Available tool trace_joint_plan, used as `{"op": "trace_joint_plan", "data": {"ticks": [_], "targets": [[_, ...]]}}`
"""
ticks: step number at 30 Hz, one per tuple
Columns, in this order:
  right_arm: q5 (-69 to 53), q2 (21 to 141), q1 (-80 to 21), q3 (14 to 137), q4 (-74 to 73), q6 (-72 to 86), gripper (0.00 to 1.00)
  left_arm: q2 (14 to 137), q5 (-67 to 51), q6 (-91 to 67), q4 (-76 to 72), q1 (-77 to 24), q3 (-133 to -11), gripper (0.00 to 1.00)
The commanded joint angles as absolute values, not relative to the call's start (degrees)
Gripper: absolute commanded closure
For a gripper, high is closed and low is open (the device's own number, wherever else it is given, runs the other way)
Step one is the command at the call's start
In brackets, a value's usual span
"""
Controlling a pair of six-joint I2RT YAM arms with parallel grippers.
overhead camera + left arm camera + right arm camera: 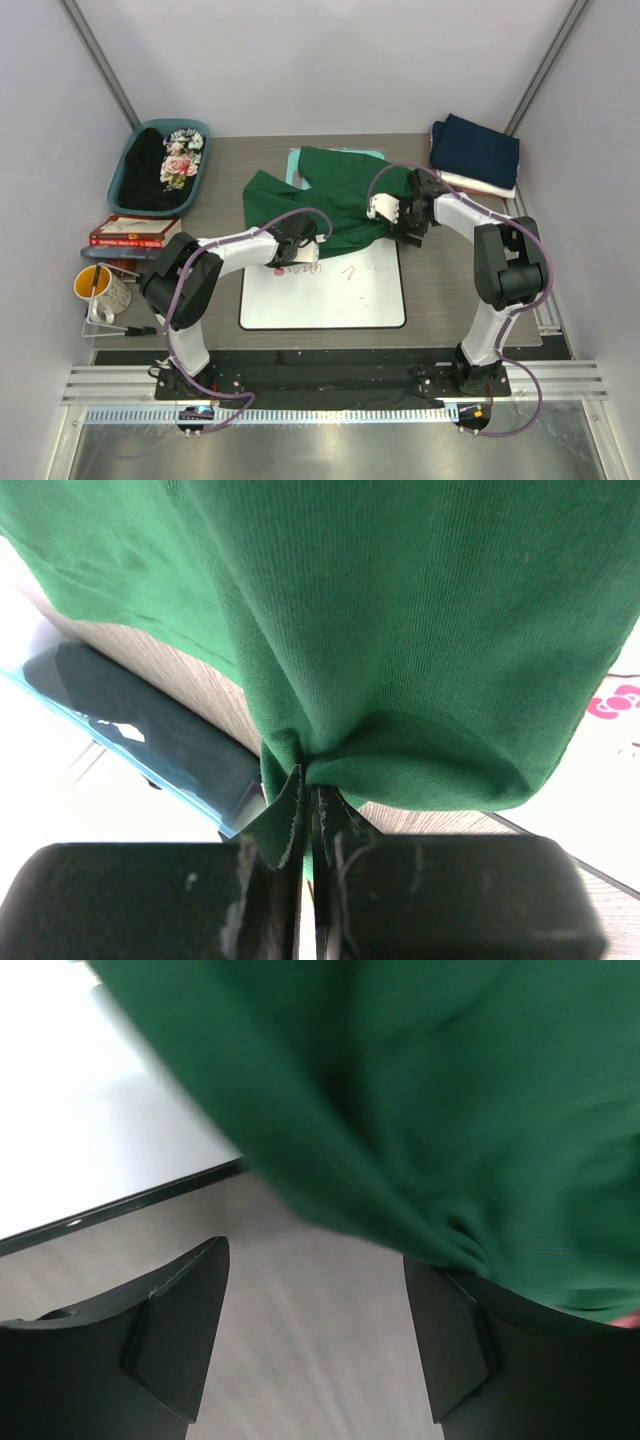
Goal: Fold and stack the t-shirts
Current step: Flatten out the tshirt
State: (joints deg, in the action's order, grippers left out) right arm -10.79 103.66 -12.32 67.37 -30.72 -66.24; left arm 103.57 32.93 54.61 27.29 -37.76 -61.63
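A dark green t-shirt (330,195) lies crumpled across the table's middle, partly over the whiteboard (330,290). My left gripper (290,247) is shut on a bunched edge of it (400,660), the cloth pinched between the jaws (307,798). My right gripper (410,228) stands open at the shirt's right edge. Bare table shows between its fingers (315,1340), and green cloth (420,1110) hangs just above the right finger (450,1350). Folded navy (476,150) and white (485,186) t-shirts are stacked at the back right. A black floral-print t-shirt (165,165) lies in the teal tub.
The teal tub (195,128) stands at the back left. Red books (130,232), a yellow mug (98,290) and a wire rack lie along the left edge. A flat teal board (293,168) peeks out under the green shirt. White walls enclose the table.
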Motion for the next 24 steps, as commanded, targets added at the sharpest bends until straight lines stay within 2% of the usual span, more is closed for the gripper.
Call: {"op": "trace_joint_plan", "data": {"ticks": [1, 14, 17, 18, 19, 21, 22, 23, 24], "targets": [[-10.2, 106.8, -12.6, 74.2, -25.7, -67.9, 0.24, 104.2, 32.1, 53.3, 28.2, -37.6, -63.5, 1.00], [-12.6, 113.1, -15.2, 77.2, -24.7, -70.4, 0.25, 105.4, 30.8, 52.3, 28.7, -37.7, -64.3, 1.00], [-12.1, 114.3, -16.2, 76.7, -24.1, -70.9, 0.31, 105.6, 30.7, 52.4, 28.7, -37.6, -64.4, 1.00], [-11.9, 115.0, -16.3, 76.8, -23.6, -71.3, 0.35, 105.6, 30.6, 52.2, 28.7, -37.5, -64.4, 1.00], [-11.7, 115.3, -16.4, 77.0, -23.6, -71.3, 0.49, 105.8, 30.4, 52.1, 28.7, -37.6, -64.4, 1.00], [-10.9, 116.0, -16.7, 77.8, -23.5, -71.2, 0.64, 106.1, 30.2, 51.8, 28.7, -37.6, -64.6, 1.00], [-10.6, 116.3, -16.8, 78.0, -23.6, -71.2, 0.88, 106.3, 30.2, 51.6, 28.7, -37.6, -64.6, 1.00], [-10.5, 116.1, -16.8, 78.0, -23.6, -71.3, 0.99, 106.4, 30.1, 51.5, 28.7, -37.7, -64.6, 1.00], [-10.0, 115.9, -16.8, 78.1, -23.6, -71.4, 0.99, 106.4, 30.0, 51.4, 28.6, -37.6, -64.7, 1.00]]}}
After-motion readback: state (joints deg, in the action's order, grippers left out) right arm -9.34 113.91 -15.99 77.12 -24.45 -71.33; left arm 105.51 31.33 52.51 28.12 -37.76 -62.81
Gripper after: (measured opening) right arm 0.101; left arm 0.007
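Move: For the right hand, open over bare wood just off the whiteboard's right edge, the t-shirt's near right edge lies about 6 cm ahead, 4 cm to its left and 1 cm lower. The whiteboard's middle is some 24 cm left and 11 cm back, the teal board about 18 cm ahead and 21 cm left, the navy stack roughly 24 cm ahead and 20 cm right. From the left hand, gripping the shirt's near left part, that right edge is some 32 cm right and 12 cm ahead. The right fingers pinch a bunch of the t-shirt's near right edge: the hand reaches quickly forward about 5 cm onto the cloth, rising slightly and coming back down as the fingertips tip a little forward, then eases left some 3 cm while the fingers close from wide open. The left hand keeps its grip on the near left part, sinking about 1 cm. ##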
